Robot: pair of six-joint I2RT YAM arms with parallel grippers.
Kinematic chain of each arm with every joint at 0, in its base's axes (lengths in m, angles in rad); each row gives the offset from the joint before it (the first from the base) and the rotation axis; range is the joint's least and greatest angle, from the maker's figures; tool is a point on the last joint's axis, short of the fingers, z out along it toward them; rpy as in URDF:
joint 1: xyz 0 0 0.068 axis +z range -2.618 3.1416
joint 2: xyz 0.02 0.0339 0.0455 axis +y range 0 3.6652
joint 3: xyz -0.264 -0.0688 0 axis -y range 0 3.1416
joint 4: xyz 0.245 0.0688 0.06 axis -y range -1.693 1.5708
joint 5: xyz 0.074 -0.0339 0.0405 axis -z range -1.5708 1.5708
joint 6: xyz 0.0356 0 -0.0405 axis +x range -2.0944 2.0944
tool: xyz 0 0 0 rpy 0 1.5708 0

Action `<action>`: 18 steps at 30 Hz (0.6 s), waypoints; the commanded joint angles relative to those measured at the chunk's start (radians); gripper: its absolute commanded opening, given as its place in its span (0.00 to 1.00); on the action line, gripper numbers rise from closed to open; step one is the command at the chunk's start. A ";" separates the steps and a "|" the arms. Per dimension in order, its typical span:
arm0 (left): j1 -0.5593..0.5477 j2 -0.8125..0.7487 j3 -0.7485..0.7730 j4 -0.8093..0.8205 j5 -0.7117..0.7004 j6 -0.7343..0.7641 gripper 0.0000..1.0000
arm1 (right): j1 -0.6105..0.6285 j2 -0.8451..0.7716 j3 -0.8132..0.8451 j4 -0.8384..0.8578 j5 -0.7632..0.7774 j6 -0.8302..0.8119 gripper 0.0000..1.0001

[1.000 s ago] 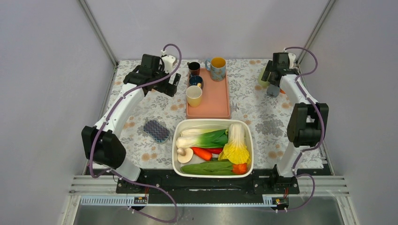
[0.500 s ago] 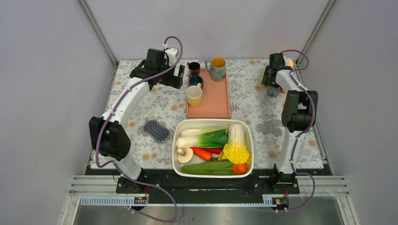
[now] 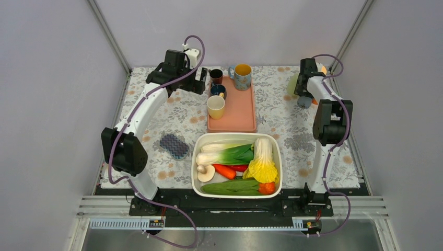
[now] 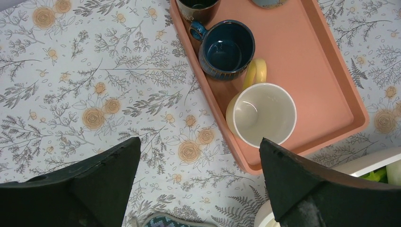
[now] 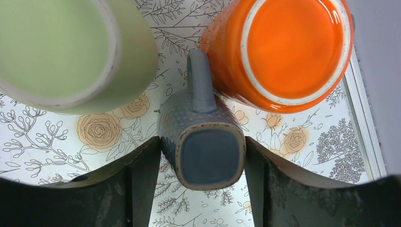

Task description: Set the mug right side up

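A blue-grey mug point(image 5: 208, 146) stands upside down on the flowered cloth at the far right point(image 3: 304, 101), its squarish base up and its handle pointing away from the wrist. My right gripper point(image 5: 202, 142) reaches down over it, and both fingers press against its sides, so it is shut on the mug. Over by the tray's far left corner, my left gripper point(image 4: 198, 142) hangs above the cloth point(image 3: 201, 81), open and holding nothing.
A green mug point(image 5: 61, 47) and an orange mug point(image 5: 293, 47) stand upside down right behind the blue-grey one. The pink tray point(image 3: 240, 112) carries a cream mug point(image 3: 216, 106), a dark blue mug point(image 3: 218, 91) and a flowered mug point(image 3: 242, 76). A white tub point(image 3: 194, 157) of vegetables and a sponge point(image 3: 174, 146) lie nearer.
The right gripper's fingers have closed in from wide open onto the sides of the blue-grey mug. The left arm has swung a little toward the tray's far corner.
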 commanded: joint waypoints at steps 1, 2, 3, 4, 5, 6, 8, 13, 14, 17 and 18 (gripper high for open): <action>-0.001 -0.011 0.035 0.025 -0.021 0.012 0.99 | -0.012 0.001 0.013 -0.019 -0.015 -0.017 0.40; -0.001 -0.012 0.034 0.026 -0.018 0.013 0.99 | -0.012 -0.006 0.010 -0.022 -0.026 -0.026 0.23; -0.001 -0.013 0.035 0.026 -0.010 0.010 0.99 | -0.012 -0.011 0.006 -0.026 -0.036 -0.032 0.09; -0.001 -0.013 0.035 0.025 0.002 0.003 0.99 | -0.012 -0.023 -0.001 -0.029 -0.047 -0.036 0.00; -0.001 -0.013 0.036 0.026 0.020 -0.007 0.99 | -0.012 -0.037 -0.012 -0.033 -0.060 -0.039 0.00; -0.001 -0.012 0.037 0.026 0.032 -0.018 0.99 | -0.012 -0.055 -0.024 -0.033 -0.076 -0.040 0.00; -0.002 -0.002 0.053 0.018 0.058 -0.033 0.99 | -0.012 -0.102 -0.057 -0.032 -0.113 -0.035 0.00; -0.016 0.051 0.146 -0.033 0.171 -0.095 0.99 | -0.012 -0.248 -0.155 0.015 -0.264 0.005 0.00; -0.026 0.064 0.164 -0.041 0.182 -0.100 0.98 | -0.012 -0.280 -0.176 0.028 -0.294 0.019 0.00; -0.066 0.096 0.222 -0.070 0.198 -0.099 0.97 | -0.012 -0.361 -0.232 0.056 -0.383 0.072 0.00; -0.083 0.107 0.238 -0.073 0.215 -0.100 0.96 | -0.011 -0.386 -0.250 0.068 -0.420 0.089 0.00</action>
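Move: The upside-down grey-blue mug is already between the right fingers; the tray's middle lies about 42 cm to the left of that hand, nearly level with it and some 5 cm below. Close by stand the light green mug, about 10 cm ahead and 5 cm left, and the orange mug, some 3 cm ahead and 9 cm right. From the left hand, the grey-blue mug is roughly 60 cm to the right, 6 cm ahead and 17 cm lower. The grey-blue mug, still pinched at its sides, is taken by the right hand about 5 cm back and almost as far left, rising a couple of centimetres late on, away from the orange and green mugs and towards the tray. The wrist rolls its left side up some 15 degrees, turning slightly counter-clockwise. The empty, open left hand swings about 4 cm right towards it, rising a little. ##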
